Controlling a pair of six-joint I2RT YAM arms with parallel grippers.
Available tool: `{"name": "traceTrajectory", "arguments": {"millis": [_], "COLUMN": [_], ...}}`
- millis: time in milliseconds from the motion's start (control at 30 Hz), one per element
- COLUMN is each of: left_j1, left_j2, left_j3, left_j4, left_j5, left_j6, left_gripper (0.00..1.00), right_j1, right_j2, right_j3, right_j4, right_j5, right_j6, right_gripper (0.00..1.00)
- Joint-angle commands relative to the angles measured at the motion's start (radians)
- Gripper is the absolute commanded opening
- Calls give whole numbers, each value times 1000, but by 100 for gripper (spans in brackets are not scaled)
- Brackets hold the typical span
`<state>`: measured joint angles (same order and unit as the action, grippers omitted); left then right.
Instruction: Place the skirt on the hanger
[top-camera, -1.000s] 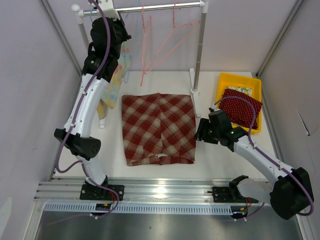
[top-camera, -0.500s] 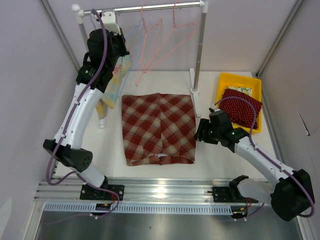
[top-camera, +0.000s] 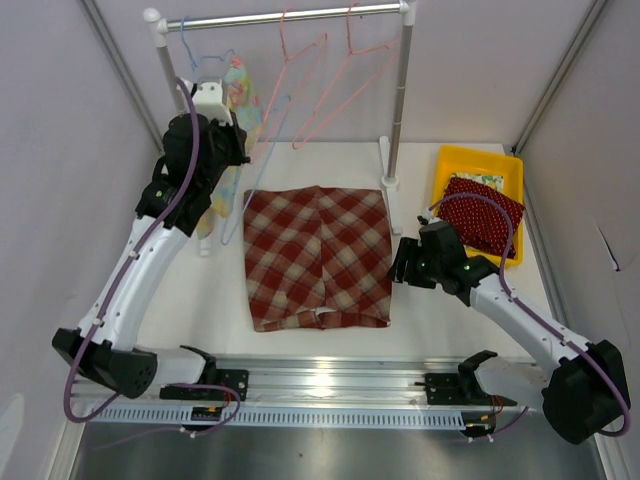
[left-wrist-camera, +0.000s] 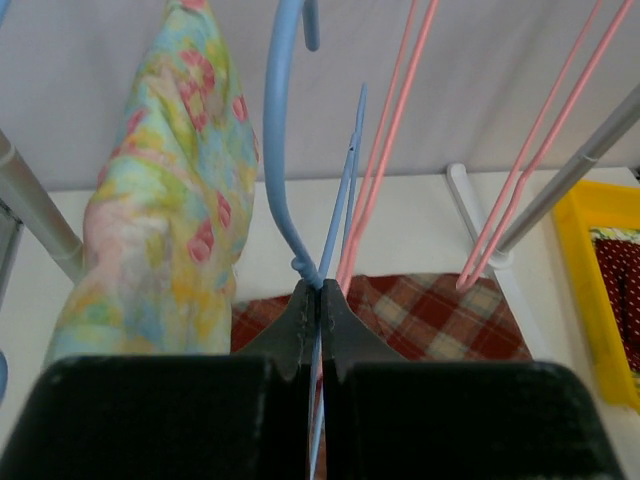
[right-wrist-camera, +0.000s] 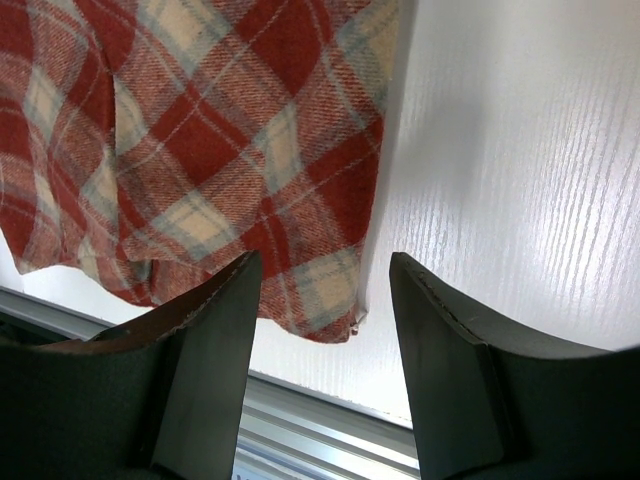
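Observation:
The red plaid skirt (top-camera: 318, 255) lies flat in the middle of the white table. My left gripper (top-camera: 240, 152) is raised over its far left corner and is shut on the neck of a thin blue hanger (top-camera: 257, 170). In the left wrist view the blue hanger (left-wrist-camera: 275, 150) rises from the shut left gripper (left-wrist-camera: 320, 292), its hook free of the rail, with the skirt (left-wrist-camera: 440, 315) below. My right gripper (top-camera: 400, 262) stands open at the skirt's right edge. In the right wrist view the right gripper (right-wrist-camera: 325, 275) straddles the hem corner of the skirt (right-wrist-camera: 200, 130) without touching it.
A clothes rack's rail (top-camera: 290, 15) crosses the back, with pink hangers (top-camera: 330, 90) and a floral garment (top-camera: 235, 100) hanging from it. Its right post (top-camera: 400, 100) stands by the skirt's far right corner. A yellow tray (top-camera: 480, 160) at the right holds a red dotted cloth (top-camera: 485, 215).
My left arm has come down and forward from the rail, bringing the blue hanger with it toward the skirt. The right arm and the skirt have not moved.

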<state>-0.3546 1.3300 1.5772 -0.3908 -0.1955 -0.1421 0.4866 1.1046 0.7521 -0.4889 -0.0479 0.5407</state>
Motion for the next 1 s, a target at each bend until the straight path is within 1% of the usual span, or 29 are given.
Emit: {"name": "traceTrajectory", "arguments": {"millis": [0, 33, 133, 300, 433, 667, 733, 800, 833, 867, 967], "left_j1": [5, 5, 5, 5, 5, -10, -44, -104, -130, -183, -263], "left_j2": [-107, -123, -187, -247, -278, -417, -468, -501, -509, -515, -534], "left_j3": [-84, -156, -264, -377, -462, -654, -724, -770, -793, -816, -868], "left_j4": [44, 47, 69, 78, 81, 122, 153, 178, 182, 188, 205], "left_j5": [39, 31, 22, 24, 51, 154, 188, 215, 209, 203, 211], "left_j6": [-53, -56, -71, -111, -128, -214, -244, -261, -275, -280, -300], "left_gripper": [0, 0, 0, 0, 0, 0, 0, 0, 0, 0, 0], "right_j1": [-3, -5, -6, -6, -9, -8, -5, 0, 3, 13, 29], "right_j2": [-31, -34, -34, -25, -20, -78, -91, -112, -120, -133, -150], "right_j3": [16, 23, 36, 53, 61, 82, 99, 113, 128, 136, 167], "right_j4": [13, 12, 0, -16, -27, -85, -102, -131, -152, -164, -207], "right_j5": [-4, -1, 0, 6, 5, 11, -1, -9, -7, -6, 8], "right_j6": [-31, -34, -47, -62, -68, -79, -82, -88, -90, -91, -97], "right_gripper": [60, 60, 60, 60, 60, 60, 60, 59, 59, 59, 59]}}
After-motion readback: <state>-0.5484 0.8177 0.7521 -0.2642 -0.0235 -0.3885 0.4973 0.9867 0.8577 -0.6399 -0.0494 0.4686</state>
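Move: Some 10 cm back, 16 cm to the right and 40 cm below the left hand, which already holds the blue hanger, lies the middle of the plaid skirt, flat on the table. The hung yellow skirt is about 9 cm ahead of that hand, 7 cm to its left and 9 cm lower; the nearest pink hanger hangs roughly 8 cm ahead and 8 cm right at its height. From the right hand, the plaid skirt's middle lies 5 cm ahead, 16 cm left, 11 cm below. Bringing the blue hanger away from the rack, the left hand sinks about 18 cm while drawing back some 14 cm towards the plaid skirt, then swings right near the end, tipping down and turning clockwise, each about 15 degrees. Its fingers stay shut on the hanger. The right hand waits beside the skirt, then rises about 5 cm late, fingers still open and empty. ##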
